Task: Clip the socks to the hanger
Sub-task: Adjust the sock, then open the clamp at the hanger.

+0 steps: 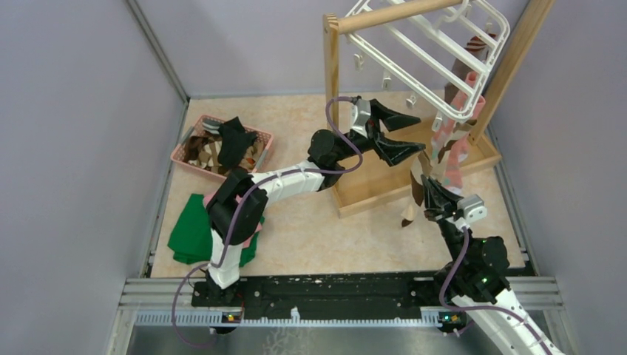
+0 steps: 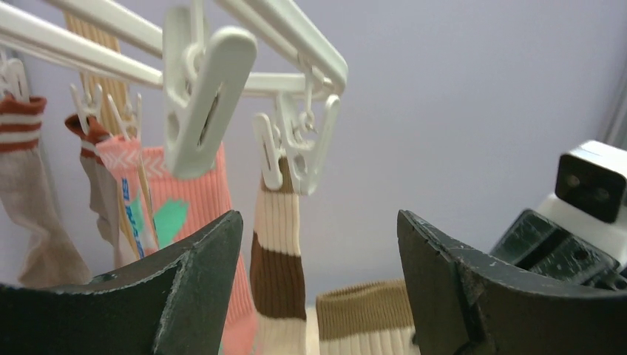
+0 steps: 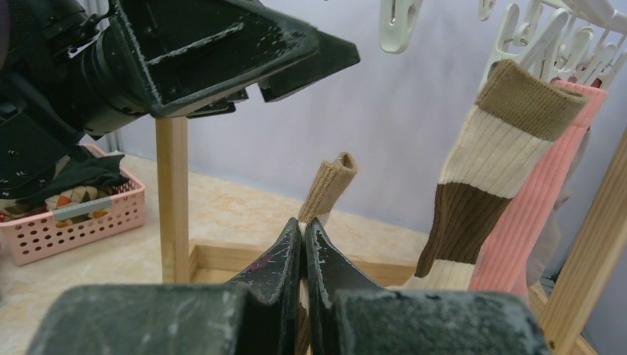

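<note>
The white hanger [image 1: 429,59] hangs from the wooden frame stand at the back right. Clipped along it are grey-brown socks [image 2: 29,192] with red-white cuffs, a salmon pink sock [image 2: 196,200] and a brown-cream striped sock [image 2: 277,244]. My right gripper [image 3: 304,222] is shut on a second brown-cream striped sock [image 3: 329,185], holding its tan cuff [image 2: 366,314] upright just below the rack. My left gripper [image 2: 318,222] stands open with nothing in it, under an empty white clip [image 2: 200,96] and just above that cuff. In the top view the left gripper [image 1: 410,137] is beside the rack's near edge, with the right gripper [image 1: 432,188] below it.
The wooden frame stand [image 1: 384,185] has a post [image 3: 172,200] close to my left gripper. A pink basket [image 1: 222,144] of more socks sits at the back left. A green cloth [image 1: 196,229] lies by the left arm's base. Grey walls enclose the table.
</note>
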Robot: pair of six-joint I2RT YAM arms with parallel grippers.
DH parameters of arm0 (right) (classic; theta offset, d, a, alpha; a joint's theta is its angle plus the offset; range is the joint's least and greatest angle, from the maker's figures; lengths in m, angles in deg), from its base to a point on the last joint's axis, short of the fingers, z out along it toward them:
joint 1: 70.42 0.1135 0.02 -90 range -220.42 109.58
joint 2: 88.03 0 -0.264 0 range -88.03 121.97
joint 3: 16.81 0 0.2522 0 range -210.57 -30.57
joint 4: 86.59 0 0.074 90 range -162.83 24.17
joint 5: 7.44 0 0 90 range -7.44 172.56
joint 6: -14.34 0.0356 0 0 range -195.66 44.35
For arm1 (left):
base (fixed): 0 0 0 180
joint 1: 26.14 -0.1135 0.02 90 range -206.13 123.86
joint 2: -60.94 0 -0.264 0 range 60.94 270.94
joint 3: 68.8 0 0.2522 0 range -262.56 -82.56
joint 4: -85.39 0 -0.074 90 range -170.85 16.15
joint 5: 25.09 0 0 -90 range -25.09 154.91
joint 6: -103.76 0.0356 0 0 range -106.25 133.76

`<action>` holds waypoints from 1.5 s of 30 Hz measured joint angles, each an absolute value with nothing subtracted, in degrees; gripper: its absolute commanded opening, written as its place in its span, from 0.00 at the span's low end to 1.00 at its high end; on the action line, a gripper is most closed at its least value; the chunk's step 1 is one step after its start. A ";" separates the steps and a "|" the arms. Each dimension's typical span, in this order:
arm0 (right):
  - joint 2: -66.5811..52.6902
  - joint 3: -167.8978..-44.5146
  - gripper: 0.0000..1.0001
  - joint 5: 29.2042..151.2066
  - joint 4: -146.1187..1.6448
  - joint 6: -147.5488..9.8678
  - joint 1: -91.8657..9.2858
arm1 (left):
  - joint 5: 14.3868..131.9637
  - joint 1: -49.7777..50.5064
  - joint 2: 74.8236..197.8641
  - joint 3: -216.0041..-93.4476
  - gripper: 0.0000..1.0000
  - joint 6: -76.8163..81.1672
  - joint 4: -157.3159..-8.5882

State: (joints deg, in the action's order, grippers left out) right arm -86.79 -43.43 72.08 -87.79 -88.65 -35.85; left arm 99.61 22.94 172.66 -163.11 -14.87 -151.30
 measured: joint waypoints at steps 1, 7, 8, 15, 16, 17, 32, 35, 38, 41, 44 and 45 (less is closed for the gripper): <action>-86.79 -43.43 0.00 72.08 -87.82 -88.65 -35.85 | 98.87 23.32 173.23 -164.29 0.82 -14.47 -151.33; -86.79 -43.43 0.00 72.08 -88.01 -88.65 -35.85 | 97.47 24.15 176.79 -170.52 0.81 -13.73 -150.95; -86.79 -43.43 0.00 72.08 -88.03 -88.65 -35.85 | 97.47 24.19 177.47 -171.72 0.81 -13.75 -150.69; -86.79 -43.43 0.00 72.08 -88.21 -88.65 -35.85 | 97.47 24.21 180.22 -176.86 0.79 -14.45 -149.14; -86.79 -43.43 0.00 72.08 -88.23 -88.65 -35.85 | 97.47 24.21 180.51 -177.49 0.79 -14.65 -148.94; -86.79 -43.43 0.00 72.08 -88.23 -88.67 -35.85 | 97.49 24.21 180.64 -177.89 0.79 -14.80 -148.62; -86.79 -43.43 0.00 72.08 -88.23 -88.71 -35.85 | 97.40 24.65 181.73 -182.63 0.79 -17.42 -146.17; -86.79 -43.43 0.00 72.06 -88.21 -88.71 -35.85 | 97.45 24.65 182.69 -183.96 0.78 -18.12 -146.08; -86.79 -43.43 0.00 72.04 -88.21 -88.71 -35.85 | 97.47 24.65 183.35 -184.29 0.78 -18.65 -145.91; -86.79 -43.43 0.00 72.02 -88.21 -88.71 -35.85 | 97.62 24.65 183.50 -184.29 0.78 -19.15 -145.23; -86.79 -43.43 0.00 72.02 -88.21 -88.71 -35.85 | 97.64 24.65 183.50 -184.42 0.78 -19.50 -145.27; -86.79 -43.43 0.00 72.02 -88.21 -88.71 -35.85 | 97.64 24.65 183.50 -184.44 0.78 -19.61 -145.27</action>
State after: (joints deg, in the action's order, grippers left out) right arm -86.79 -43.43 72.02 -88.21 -88.71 -35.85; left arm 97.64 24.65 183.50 -184.44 -19.61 -145.27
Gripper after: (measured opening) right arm 0.009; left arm 0.779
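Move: The bare clip at the right end of the hanger's near row is about 6 cm to the left gripper's right, level with it fore and aft, and 5 cm higher. The next clip in the row is 5 cm ahead, neither left nor right, and 6 cm up. The hung striped sock is 10 cm right, 1 cm ahead, 4 cm lower; the held sock's cuff is 4 cm back, 2 cm right, 7 cm below. From the right gripper the end clip is 8 cm ahead, 4 cm right and 13 cm up. Bring the left gripper right and up in about equal parts, some 4 cm each, edging a little forward, towards the end clip. Keep the fingers wide open and pointing right and up, so that the next clip in the row comes in between them; ease to a near stop there. Meanwhile hold the right gripper still, shut on the striped sock. ##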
